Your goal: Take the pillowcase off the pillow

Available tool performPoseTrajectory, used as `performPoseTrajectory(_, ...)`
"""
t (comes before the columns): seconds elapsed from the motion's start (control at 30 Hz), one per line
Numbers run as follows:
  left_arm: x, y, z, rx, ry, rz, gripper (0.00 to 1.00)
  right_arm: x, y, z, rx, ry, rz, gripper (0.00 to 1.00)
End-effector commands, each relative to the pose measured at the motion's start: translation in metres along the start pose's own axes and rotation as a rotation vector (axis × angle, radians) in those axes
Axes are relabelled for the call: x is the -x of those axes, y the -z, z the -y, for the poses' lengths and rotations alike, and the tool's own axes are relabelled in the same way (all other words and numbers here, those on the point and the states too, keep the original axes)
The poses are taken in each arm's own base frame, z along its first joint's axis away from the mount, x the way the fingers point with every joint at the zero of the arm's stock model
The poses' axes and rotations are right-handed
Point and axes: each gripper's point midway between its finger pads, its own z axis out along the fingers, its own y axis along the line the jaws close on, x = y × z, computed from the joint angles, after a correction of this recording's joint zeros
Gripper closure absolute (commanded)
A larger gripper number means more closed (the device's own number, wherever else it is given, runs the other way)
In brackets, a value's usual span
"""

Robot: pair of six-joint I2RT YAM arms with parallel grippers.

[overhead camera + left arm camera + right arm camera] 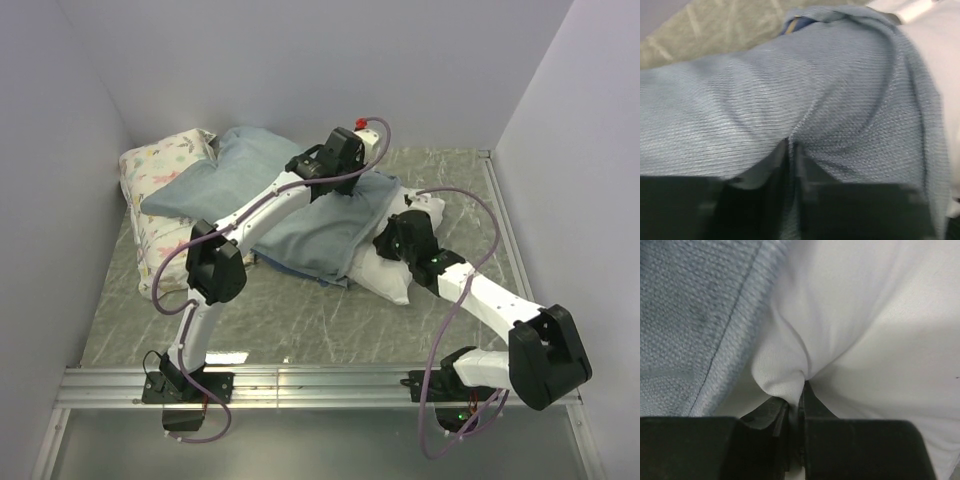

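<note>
The pillowcase (300, 225) lies across the middle of the table with its pale blue-grey side up. The white pillow (385, 275) sticks out of its right end. In the top view my left gripper (345, 185) holds the pillowcase up above the table. In the left wrist view my left gripper (791, 150) is shut on a pinched fold of the pillowcase (790, 90), with the pillow (940, 50) at the right edge. My right gripper (385, 245) rests on the exposed pillow end. In the right wrist view my right gripper (799, 395) is shut on a tuck of the pillow (865, 315), beside the pillowcase hem (690, 315).
A smaller floral-print pillow (160, 170) lies at the back left, partly under the pillowcase. The grey-green marbled table (300, 320) is walled at the left, back and right. A metal rail (320, 385) carrying both arm bases runs along the near edge.
</note>
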Motion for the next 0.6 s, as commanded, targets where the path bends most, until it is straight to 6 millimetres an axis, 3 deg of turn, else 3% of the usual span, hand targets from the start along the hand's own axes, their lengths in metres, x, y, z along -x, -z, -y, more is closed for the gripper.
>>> performPoseTrajectory(0.0, 0.017, 0.005, -0.050, 0.220, -0.007, 0.032, 0.88, -0.023, 0.000, 0.036, -0.116, -0.014, -0.105, 1.00)
performPoseTrajectory(0.1, 0.037, 0.022, -0.100, 0.398, 0.072, 0.091, 1.00, -0.003, 0.006, 0.049, -0.137, -0.040, -0.072, 1.00)
performPoseTrajectory(0.23, 0.064, 0.063, -0.181, 0.605, 0.200, 0.196, 1.00, 0.030, 0.019, 0.074, -0.151, -0.117, -0.004, 1.00)
performPoseTrajectory(0.33, 0.077, 0.095, -0.230, 0.698, 0.310, 0.283, 1.00, 0.051, 0.034, 0.090, -0.203, -0.133, 0.057, 1.00)
performPoseTrajectory(0.43, 0.077, 0.108, -0.257, 0.715, 0.390, 0.330, 1.00, 0.070, 0.050, 0.113, -0.249, -0.174, 0.115, 1.00)
performPoseTrajectory(0.47, 0.073, 0.107, -0.260, 0.714, 0.403, 0.327, 1.00, 0.077, 0.057, 0.129, -0.286, -0.205, 0.138, 1.00)
performPoseTrajectory(0.57, 0.073, 0.098, -0.255, 0.635, 0.412, 0.324, 1.00, 0.088, 0.067, 0.131, -0.268, -0.232, 0.192, 1.00)
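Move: My left fingers are closing on a fold of the pillowcase right at their tips. The pillowcase's open hem lies about 7 cm to the right and 3 back, the bared part of the pillow some 12 cm right, 12 back and 6 lower. My right hand already grips the white pillow, whose bared middle is about 3 cm to its right and 2 below, level ahead; the hem is roughly 5 cm left and 4 ahead of that hand. I pull the two apart: my left hand finishes shutting on the pillowcase and hauls the fold about 15 cm left and 10 forward, lifting a little and swinging some 30 degrees counter-clockwise. Meanwhile my right hand keeps its pinch on the pillow and drags it about 11 cm right, rising some 6 cm, the wrist turning slightly clockwise. ##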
